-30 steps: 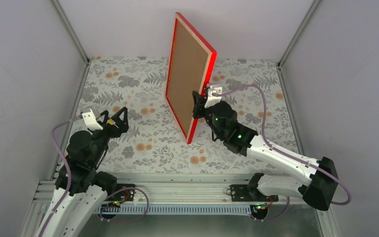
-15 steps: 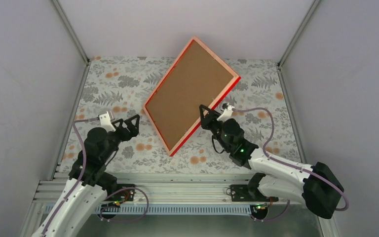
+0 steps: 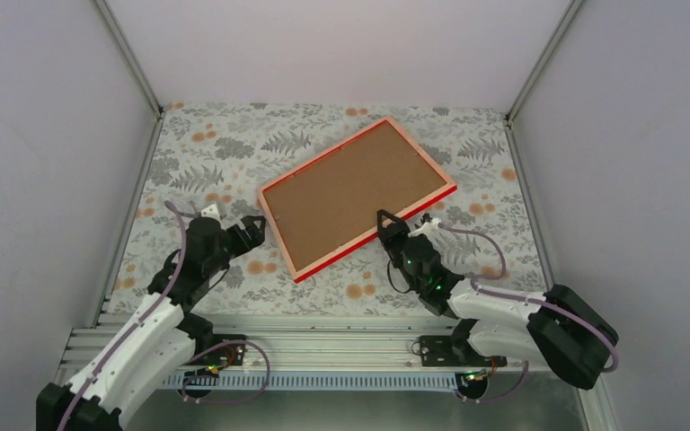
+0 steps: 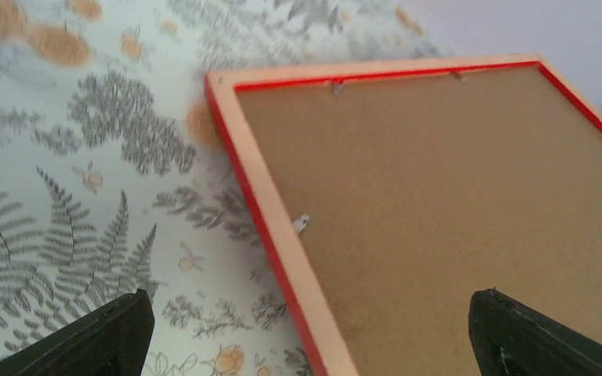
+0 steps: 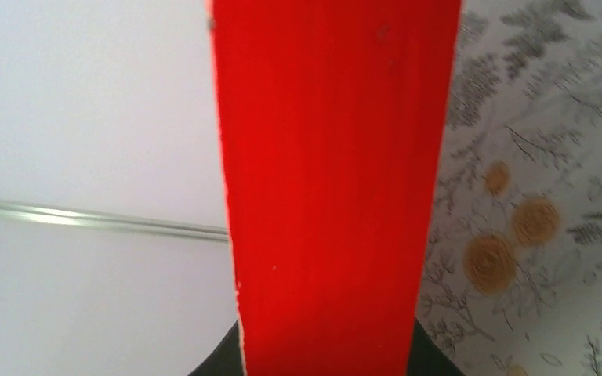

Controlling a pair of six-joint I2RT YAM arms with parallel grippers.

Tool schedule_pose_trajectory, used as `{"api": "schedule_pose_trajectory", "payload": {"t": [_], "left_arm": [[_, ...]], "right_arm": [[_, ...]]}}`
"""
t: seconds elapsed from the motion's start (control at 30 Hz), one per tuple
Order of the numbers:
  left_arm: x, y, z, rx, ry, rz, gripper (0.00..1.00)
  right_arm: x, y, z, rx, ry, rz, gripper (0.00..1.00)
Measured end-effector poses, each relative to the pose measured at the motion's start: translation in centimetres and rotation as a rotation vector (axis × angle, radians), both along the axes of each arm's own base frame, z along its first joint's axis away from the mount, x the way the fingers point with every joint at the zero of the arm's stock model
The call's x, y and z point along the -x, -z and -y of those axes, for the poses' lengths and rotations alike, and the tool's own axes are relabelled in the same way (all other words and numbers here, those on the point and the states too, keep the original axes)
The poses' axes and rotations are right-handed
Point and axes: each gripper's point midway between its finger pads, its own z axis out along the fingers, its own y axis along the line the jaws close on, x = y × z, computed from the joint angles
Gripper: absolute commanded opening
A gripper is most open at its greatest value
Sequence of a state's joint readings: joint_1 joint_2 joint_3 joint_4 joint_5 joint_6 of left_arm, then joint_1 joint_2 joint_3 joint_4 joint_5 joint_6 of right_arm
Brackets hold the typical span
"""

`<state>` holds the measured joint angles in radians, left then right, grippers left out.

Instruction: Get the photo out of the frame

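Note:
The frame is held tilted, back up, over the floral table, showing its brown board and pale rim with red outer edges. The photo is hidden under it. My right gripper is shut on the frame's near long edge. In the right wrist view that red edge fills the space between the dark fingers. My left gripper is open beside the frame's left corner. In the left wrist view its jaws stand wide on either side of the frame's rim, touching nothing. A small metal tab shows on the board.
The floral table cover is bounded by grey walls with aluminium posts at the left and right. The frame's far corner lies close to the back wall. The rail with both arm bases runs along the near edge.
The frame has swung down from standing on edge to being held tilted, back up, and the right gripper came down with it. The left arm has come down to the frame's left corner.

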<state>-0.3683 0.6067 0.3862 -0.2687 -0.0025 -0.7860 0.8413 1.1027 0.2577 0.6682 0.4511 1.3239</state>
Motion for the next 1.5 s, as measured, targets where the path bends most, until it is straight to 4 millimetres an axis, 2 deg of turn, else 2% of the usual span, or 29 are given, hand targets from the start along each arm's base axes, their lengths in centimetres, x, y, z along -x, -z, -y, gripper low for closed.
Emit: {"api": "schedule_pose_trajectory", "payload": {"t": [0.2, 0.47, 0.63, 0.73, 0.9, 1.03, 1.1, 1.17, 1.27, 1.37, 1.5], "left_arm": [[0.0, 3.9, 1.1, 0.02, 0.028, -0.149, 1.0], [0.8, 6.9, 3.2, 0.152, 0.088, -0.233, 1.0], [0.8, 7.7, 4.4, 0.223, 0.114, -0.259, 0.97], [0.7, 7.8, 5.1, 0.277, 0.132, -0.264, 0.88], [0.4, 7.4, 5.9, 0.329, 0.152, -0.255, 0.66], [0.6, 8.2, 5.8, 0.341, 0.137, -0.28, 0.53], [0.8, 8.6, 5.7, 0.346, 0.131, -0.293, 0.48], [0.9, 8.9, 5.7, 0.35, 0.131, -0.3, 0.45], [1.1, 9.1, 5.9, 0.36, 0.137, -0.313, 0.44], [1.0, 8.9, 6.0, 0.367, 0.14, -0.306, 0.44], [1.0, 8.9, 6.1, 0.376, 0.144, -0.304, 0.44]], "right_arm": [[-0.2, 2.5, -0.1, -0.108, 0.035, -0.112, 0.04], [-0.2, 4.3, -0.6, -0.175, 0.043, -0.186, 0.09], [-0.1, 4.9, -1.0, -0.193, 0.034, -0.215, 0.12], [-0.1, 5.0, -1.3, -0.199, 0.023, -0.228, 0.19], [0.4, 6.6, -1.7, -0.152, -0.009, -0.28, 0.23], [0.7, 7.6, -1.5, -0.106, -0.014, -0.307, 0.26], [0.9, 8.1, -1.5, -0.077, -0.023, -0.318, 0.32], [1.1, 8.4, -1.5, -0.043, -0.035, -0.322, 0.42], [1.5, 9.4, -1.4, 0.039, -0.062, -0.343, 0.54], [1.6, 9.4, -1.4, 0.092, -0.08, -0.344, 0.61], [1.5, 8.3, -1.3, 0.21, -0.123, -0.291, 0.67]]}}
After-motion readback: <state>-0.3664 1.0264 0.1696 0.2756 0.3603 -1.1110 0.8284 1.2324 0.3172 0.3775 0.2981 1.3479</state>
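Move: The frame is back side up, its near long rail held by the right hand about 11 cm above the table spot straight below that hand. The middle of its left rail is about 6 cm right of the left hand, 1 cm ahead and 6 cm lower; its near left corner lies 9 cm right of and 10 cm back from the left hand, some 4 cm lower. The frame's middle is about 7 cm left of the right hand, 6 cm ahead and 5 cm down. The right hand, still pinching the near rail, lowers the frame about 9 cm to the table as its fingers tip down some 20 degrees, then opens well past the rail's width and rises about a centimetre, the rail still between its fingers. Meanwhile the wide-open left hand sinks about 9 cm and swings 6 cm right to the frame's left rail, pitching down and rolling its right side up, and once low closes to under half open with one finger outside the rail and the other over the backing board. ##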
